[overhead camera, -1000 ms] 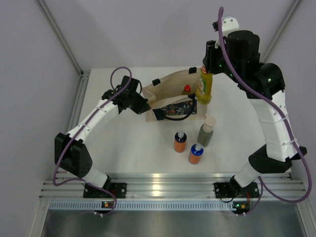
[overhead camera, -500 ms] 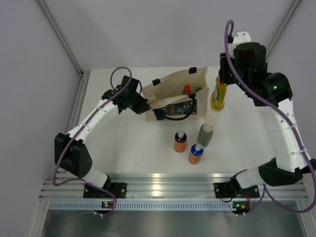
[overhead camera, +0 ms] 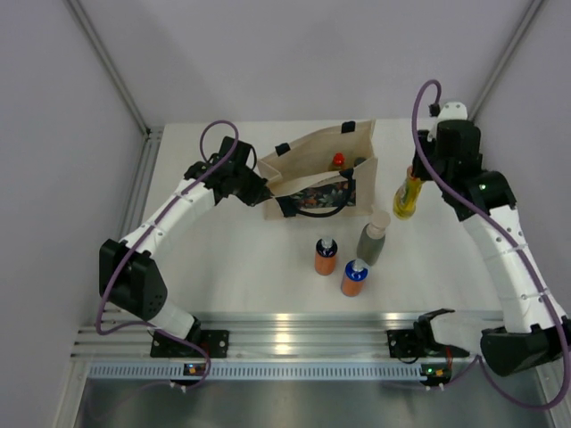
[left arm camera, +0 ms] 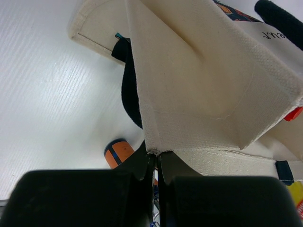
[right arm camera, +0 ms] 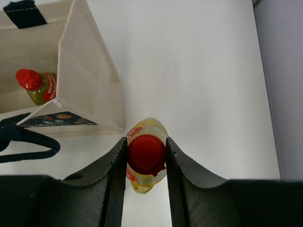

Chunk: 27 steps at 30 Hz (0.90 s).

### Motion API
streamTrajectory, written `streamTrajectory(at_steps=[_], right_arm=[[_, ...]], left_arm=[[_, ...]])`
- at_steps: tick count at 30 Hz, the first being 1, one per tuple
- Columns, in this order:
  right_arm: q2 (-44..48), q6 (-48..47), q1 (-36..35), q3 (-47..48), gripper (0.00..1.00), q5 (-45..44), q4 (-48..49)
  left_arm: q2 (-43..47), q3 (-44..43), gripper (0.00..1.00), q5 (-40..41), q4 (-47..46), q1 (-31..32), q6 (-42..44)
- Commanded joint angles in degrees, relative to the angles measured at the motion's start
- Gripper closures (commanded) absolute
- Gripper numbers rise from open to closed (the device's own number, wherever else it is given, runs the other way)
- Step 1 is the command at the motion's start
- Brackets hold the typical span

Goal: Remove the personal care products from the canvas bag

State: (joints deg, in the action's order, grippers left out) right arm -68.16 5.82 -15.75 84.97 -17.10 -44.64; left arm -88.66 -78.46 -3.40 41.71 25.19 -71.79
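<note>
The beige canvas bag (overhead camera: 308, 163) stands open at the back of the table. My left gripper (overhead camera: 265, 198) is shut on the bag's left corner edge (left arm camera: 154, 152). My right gripper (overhead camera: 417, 175) is shut on the red cap of a yellow bottle (overhead camera: 409, 199), held upright well above the table, right of the bag. In the right wrist view the bottle (right arm camera: 147, 163) sits between both fingers. A second yellow bottle with a red cap (overhead camera: 337, 161) stands inside the bag (right arm camera: 85, 71). In front of the bag stand two orange bottles (overhead camera: 326, 256) (overhead camera: 354, 278) and a grey-green bottle (overhead camera: 372, 239).
The bag's black handle (overhead camera: 314, 207) hangs over its printed front. Grey walls close in the table at the back and sides. A metal rail (overhead camera: 303, 334) runs along the near edge by the arm bases. One orange bottle (left arm camera: 118, 152) shows under the left fingers.
My right arm has carried the yellow bottle from above the bag rightward and down to beside the bag. The left gripper and the bag have not moved.
</note>
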Motion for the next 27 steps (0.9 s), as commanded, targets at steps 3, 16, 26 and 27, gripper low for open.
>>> streamTrajectory(at_steps=[3, 16, 26, 27], right_arm=[[6.37, 1.91, 3.71, -12.52, 1.0, 4.88, 24.22], [14.02, 1.03, 3.71, -32.22, 1.0, 7.34, 29.88], [15.52, 1.03, 3.79, -33.29, 0.47, 8.66, 25.31], [15.43, 0.68, 3.79, -32.85, 0.46, 8.67, 24.7]], left_arm=[[-1.6, -0.29, 1.0, -5.04, 1.0, 0.47, 0.6], [-1.25, 0.23, 1.0, -4.6, 1.0, 0.47, 0.86], [-1.51, -0.21, 1.0, -4.25, 1.0, 0.39, 0.69], [-1.51, -0.21, 1.0, -4.33, 1.0, 0.39, 0.69]])
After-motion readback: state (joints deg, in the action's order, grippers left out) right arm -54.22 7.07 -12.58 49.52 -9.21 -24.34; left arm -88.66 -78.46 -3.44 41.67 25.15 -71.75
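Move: The yellow bottle is already in my right fingers by its red cap, and its landing spot on the table is about 3 cm back and 30 cm below that hand. From the hand, the grey bottle stands some 8 cm left and 6 cm back, the blue-capped bottle 13 cm left and 15 cm back, and the canvas bag's middle 23 cm left and 10 cm ahead. From my left hand the spot is roughly 38 cm right and 5 cm back. I lower the yellow bottle quickly, about 13 cm down, with my right hand, drawing back a few centimetres in the later part, to the bare table just right of the grey bottle. Once down I hold that height and, at the very end, spread my fingers off the red cap, staying over it. ##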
